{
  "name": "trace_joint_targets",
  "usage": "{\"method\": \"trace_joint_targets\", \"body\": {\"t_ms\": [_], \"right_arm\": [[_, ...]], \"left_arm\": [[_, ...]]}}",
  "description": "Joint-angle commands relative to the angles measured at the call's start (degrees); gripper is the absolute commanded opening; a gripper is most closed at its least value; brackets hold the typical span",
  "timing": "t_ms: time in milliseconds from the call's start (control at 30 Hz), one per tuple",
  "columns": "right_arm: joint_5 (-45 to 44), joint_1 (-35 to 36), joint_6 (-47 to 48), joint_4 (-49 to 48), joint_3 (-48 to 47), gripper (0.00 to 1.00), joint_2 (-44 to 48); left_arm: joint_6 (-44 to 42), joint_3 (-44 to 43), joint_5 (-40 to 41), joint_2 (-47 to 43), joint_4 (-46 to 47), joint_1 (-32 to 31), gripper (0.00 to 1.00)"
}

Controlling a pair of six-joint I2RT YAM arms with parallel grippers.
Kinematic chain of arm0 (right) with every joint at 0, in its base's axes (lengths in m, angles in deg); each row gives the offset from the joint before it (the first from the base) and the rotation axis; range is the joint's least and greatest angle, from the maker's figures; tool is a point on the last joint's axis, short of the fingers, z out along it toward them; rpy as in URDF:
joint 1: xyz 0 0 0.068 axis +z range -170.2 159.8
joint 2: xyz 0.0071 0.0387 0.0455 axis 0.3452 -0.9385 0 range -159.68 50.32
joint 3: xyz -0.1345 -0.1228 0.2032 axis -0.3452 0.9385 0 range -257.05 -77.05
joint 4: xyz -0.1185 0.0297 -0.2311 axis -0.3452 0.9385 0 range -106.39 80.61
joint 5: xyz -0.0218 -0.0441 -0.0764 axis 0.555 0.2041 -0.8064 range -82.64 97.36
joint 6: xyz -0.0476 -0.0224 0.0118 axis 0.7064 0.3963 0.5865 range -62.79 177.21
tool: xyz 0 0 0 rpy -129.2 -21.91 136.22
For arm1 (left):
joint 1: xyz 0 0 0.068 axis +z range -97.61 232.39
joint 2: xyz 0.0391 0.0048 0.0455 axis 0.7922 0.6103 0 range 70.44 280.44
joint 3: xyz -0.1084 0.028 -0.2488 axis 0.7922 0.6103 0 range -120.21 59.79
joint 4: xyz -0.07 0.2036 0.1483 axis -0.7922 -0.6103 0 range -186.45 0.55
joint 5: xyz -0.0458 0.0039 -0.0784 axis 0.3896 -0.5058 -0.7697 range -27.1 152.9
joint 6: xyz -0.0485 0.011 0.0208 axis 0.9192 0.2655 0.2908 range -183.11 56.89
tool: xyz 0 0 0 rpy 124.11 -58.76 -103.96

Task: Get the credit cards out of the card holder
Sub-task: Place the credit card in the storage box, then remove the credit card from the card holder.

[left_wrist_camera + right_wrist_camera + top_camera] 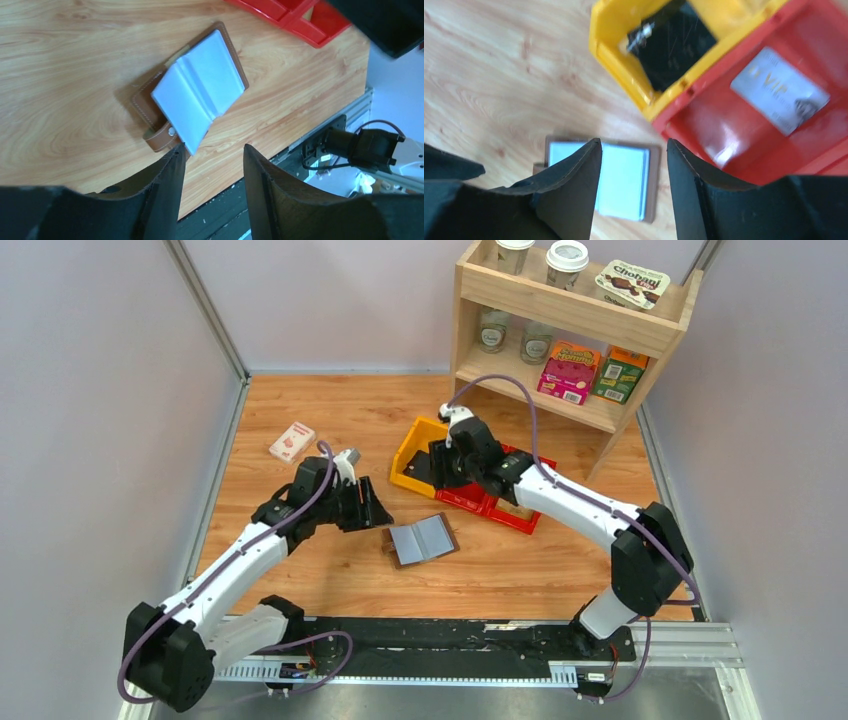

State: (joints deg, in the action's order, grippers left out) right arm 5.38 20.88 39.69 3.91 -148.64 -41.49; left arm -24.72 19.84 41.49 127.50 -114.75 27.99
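Note:
The card holder (422, 539) lies open on the wooden table, grey-blue panels up, brown strap at its left (161, 136). My left gripper (374, 512) hovers just left of it, open, with nothing between its fingers (214, 148). My right gripper (440, 468) hangs open and empty over the yellow bin (412, 445); in the right wrist view the card holder (624, 182) shows below its fingertips (634, 142). A silver card (779, 90) lies in the red bin (724, 120). A black card (674, 45) lies in the yellow bin (614, 45).
A small white-and-red box (291, 441) lies at the back left. A wooden shelf (575, 330) with jars, cups and boxes stands at the back right. The red bin (505, 508) sits beside the yellow one. A metal rail (450, 640) runs along the near edge.

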Motion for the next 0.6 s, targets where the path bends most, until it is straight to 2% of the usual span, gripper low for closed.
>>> {"method": "trace_joint_targets", "body": {"t_ms": [0, 200, 333, 567], "right_arm": [[-3.28, 3.82, -8.04, -0.08, 7.24, 0.54, 3.82], [-6.54, 7.96, -15.61, -1.31, 14.98, 0.55, 5.24], [-6.73, 9.72, -16.76, -2.97, 16.83, 0.55, 3.75], [-7.43, 12.27, -17.37, -3.51, 16.84, 0.54, 0.76]], "left_arm": [[0.46, -2.68, -2.23, 2.53, 4.29, -3.18, 0.52], [-0.51, -1.9, -3.02, 8.15, 6.4, -6.0, 0.4], [-0.86, 1.0, -3.03, 11.32, 10.87, -6.89, 0.34], [-0.95, 5.48, -0.65, 17.65, 13.26, -6.89, 0.29]]}}
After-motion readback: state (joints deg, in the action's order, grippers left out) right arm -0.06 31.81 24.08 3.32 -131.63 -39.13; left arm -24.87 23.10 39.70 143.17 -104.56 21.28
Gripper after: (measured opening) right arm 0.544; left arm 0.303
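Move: The open card holder lies about 10 cm back from my right hand, 3 cm to its left and some 12 cm below. From that hand, the yellow compartment with the black cards is about 7 cm ahead and 3 cm left, and the red compartment with the VIP card about 4 cm ahead and 9 cm right, both roughly 12 cm down. From my left hand, the card holder is about 7 cm right, 2 cm back and 11 cm below. I bring both hands down to the card holder. My empty right hand, fingers kept half open, swoops back from the storage box and down, about 10 cm each way, tipping down some 15 degrees and easing to a stop over the right-hand page. My left sinks about 7 cm and shifts 3 to 4 cm right towards the clasp-side page, narrowing its fingers by roughly half; contact can't be seen. ##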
